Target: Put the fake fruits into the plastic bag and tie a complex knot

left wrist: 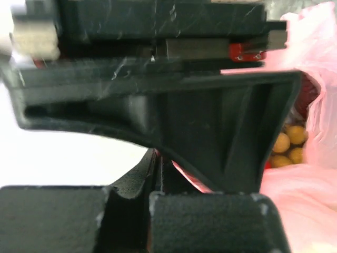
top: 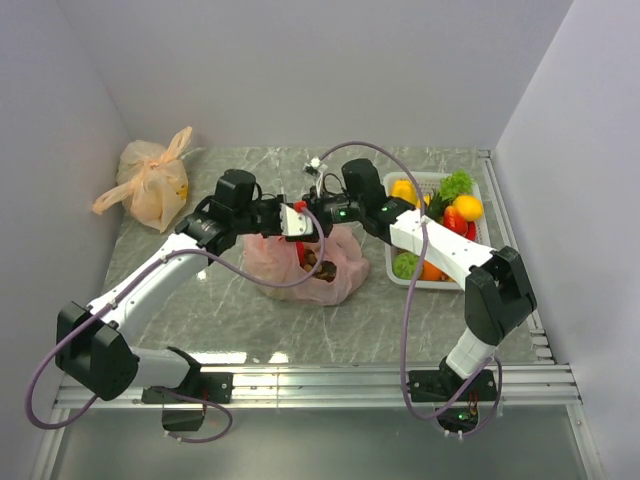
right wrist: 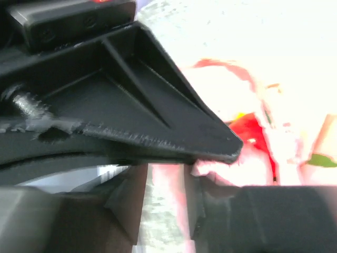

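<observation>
The pink plastic bag (top: pixel 300 275) lies open in the middle of the table, with a red and a brownish fruit (top: pixel 310 258) inside. Both grippers meet just above its mouth. My left gripper (top: pixel 296 220) is shut on a thin fold of the bag's rim, which shows pink between its pads in the left wrist view (left wrist: pixel 157 174). My right gripper (top: pixel 325 212) sits right against it. Its jaws stand slightly apart with pink film in the gap (right wrist: pixel 166 179). Small yellow-brown fruits (left wrist: pixel 287 145) show inside the bag (left wrist: pixel 310 200). A red fruit (right wrist: pixel 247 129) shows through the film.
A white basket (top: pixel 432 178) at the right holds several fruits: yellow (top: pixel 467 207), leafy green (top: pixel 457 183), red (top: pixel 455 220) and orange (top: pixel 403 190). A pale orange knotted bag (top: pixel 150 185) sits at the back left. Walls close in on both sides.
</observation>
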Tool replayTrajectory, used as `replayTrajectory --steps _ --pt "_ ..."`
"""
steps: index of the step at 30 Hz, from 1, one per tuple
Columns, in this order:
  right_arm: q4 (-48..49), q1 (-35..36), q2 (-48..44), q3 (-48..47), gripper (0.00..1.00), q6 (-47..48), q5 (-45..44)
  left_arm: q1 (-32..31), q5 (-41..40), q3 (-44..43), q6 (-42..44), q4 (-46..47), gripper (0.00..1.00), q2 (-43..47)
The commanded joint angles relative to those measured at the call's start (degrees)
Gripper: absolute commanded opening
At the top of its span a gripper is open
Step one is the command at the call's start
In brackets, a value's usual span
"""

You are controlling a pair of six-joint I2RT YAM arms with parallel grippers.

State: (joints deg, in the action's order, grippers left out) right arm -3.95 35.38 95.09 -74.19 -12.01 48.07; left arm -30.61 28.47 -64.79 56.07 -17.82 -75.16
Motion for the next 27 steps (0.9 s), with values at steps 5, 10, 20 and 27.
replayTrajectory --steps 5,10,20,27 --pt "14.47 -2.06 -5.96 7.56 0.90 -2.31 -8.44 5.82 7.91 -2.09 -22.39 1.12 0.00 2.20" --pt "25.99 -2.06 -5.36 9.77 0.95 -3.63 -5.45 8.28 12.12 -0.42 -37.51 7.09 0.00 3.26" --pt "50.87 -1.10 -3.43 13.64 0.97 -7.59 0.70 14.34 23.90 2.83 -62.81 19.56 0.00 2.21" --pt "59.30 2.06 1.32 14.51 0.98 -10.39 -1.40 16.55 28.04 4.67 -72.94 27.65 0.00 0.62"
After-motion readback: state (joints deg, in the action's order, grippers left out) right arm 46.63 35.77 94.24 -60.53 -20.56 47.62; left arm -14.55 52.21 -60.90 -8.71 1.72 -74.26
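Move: Between the left hand's shut fingertips is the gathered neck of the pink bag, essentially at the hand point. The bag's fruit-filled body sits about 6 cm back, 1 cm to the right and some 16 cm lower. The fruit crate is roughly 32 cm to the left hand's right, level in reach and about 20 cm below. For the right hand, the same neck lies right at its parting fingertips, within a centimetre or so. Rolling about 60 degrees around its own pointing direction, the left hand keeps its pinch on the bag neck and draws it roughly 5 cm up and a little left, away from the bag body. The right hand goes on opening to full width, slips slightly forward and down, then climbs back leftward to end some 6 cm higher, fingers tilted up to about level with the spread jaws around the neck. ##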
